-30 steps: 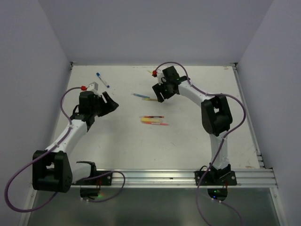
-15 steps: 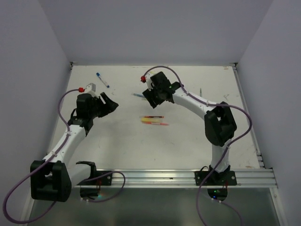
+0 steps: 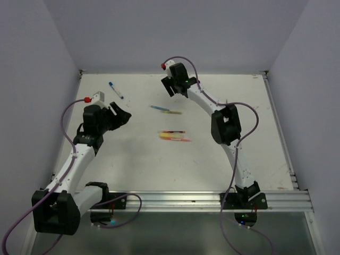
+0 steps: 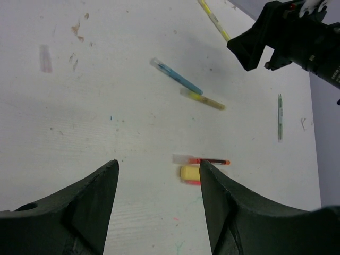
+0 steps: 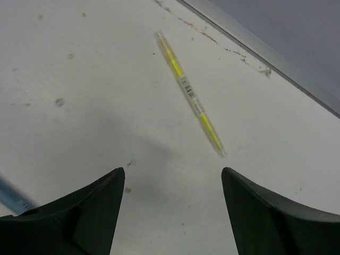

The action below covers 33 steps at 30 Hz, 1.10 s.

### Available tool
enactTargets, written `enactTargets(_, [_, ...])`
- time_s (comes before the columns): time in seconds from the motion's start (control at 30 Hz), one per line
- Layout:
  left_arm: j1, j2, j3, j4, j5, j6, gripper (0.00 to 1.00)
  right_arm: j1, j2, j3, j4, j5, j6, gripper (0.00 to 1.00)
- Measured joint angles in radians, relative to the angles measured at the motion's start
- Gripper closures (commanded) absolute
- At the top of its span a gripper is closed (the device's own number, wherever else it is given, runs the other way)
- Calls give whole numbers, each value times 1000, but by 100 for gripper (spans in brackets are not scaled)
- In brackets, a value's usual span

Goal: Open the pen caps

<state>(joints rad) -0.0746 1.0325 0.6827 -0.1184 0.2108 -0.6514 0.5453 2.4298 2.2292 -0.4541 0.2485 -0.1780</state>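
Observation:
Several thin pens lie on the white table (image 3: 133, 159). A blue-and-white pen (image 3: 116, 90) is at the back left. A blue pen (image 3: 158, 108) and a yellow pen (image 3: 173, 112) lie end to end in the middle. Red (image 3: 173, 132), yellow (image 3: 168, 136) and pink (image 3: 182, 140) pens lie close together nearer me. My left gripper (image 3: 123, 117) hangs open and empty over bare table, left of this group (image 4: 210, 160). My right gripper (image 5: 172, 175) is open and empty just short of a yellow-green pen (image 5: 188, 93) near the back edge. Every pen cap I can make out sits on its pen.
A thin grey pen (image 4: 279, 117) lies alone to the right. The table's metal rim (image 5: 255, 48) and the back wall run close behind the yellow-green pen. Side walls enclose the table. The right arm's elbow (image 3: 225, 125) stands over the right middle.
My right gripper has swung from over the blue and yellow pens back toward the far edge, and its jaws have widened. My left arm has drawn slightly left.

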Motion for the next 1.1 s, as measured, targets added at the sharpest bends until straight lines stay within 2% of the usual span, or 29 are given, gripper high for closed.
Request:
enactTargets(0.13, [0, 1, -3, 23, 14, 0, 35, -68, 60, 18, 21, -42, -48, 12])
enactTargets(0.23, [0, 10, -11, 60, 32, -3, 35, -111, 82, 29, 34, -80, -91, 11])
enactTargets(0.43, [0, 56, -25, 127, 79, -19, 35, -147, 151, 164, 27, -203, -112, 1])
enactTargets(0.6, [0, 57, -27, 147, 101, -20, 35, -149, 204, 248, 6, -299, -106, 1])
enactTargets(1.1, [0, 13, -41, 185, 144, -23, 36, -187, 285, 262, -5, -374, -21, 1])
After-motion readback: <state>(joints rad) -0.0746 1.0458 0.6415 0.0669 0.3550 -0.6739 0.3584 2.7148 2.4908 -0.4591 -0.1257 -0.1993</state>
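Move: The yellow pen lies about 8 cm ahead of the open right hand, 2 cm to its right and roughly 11 cm below. On the same table, the blue pen is some 8 cm back and 4 cm left of this hand, and the dull yellow pen about 10 cm back and 1 cm right. From the left hand, the yellow pen is around 33 cm ahead, 21 cm right and 17 cm down. The right hand goes 6 cm forward, 4 cm right, then sinks towards the yellow pen, fingers opening fully. ##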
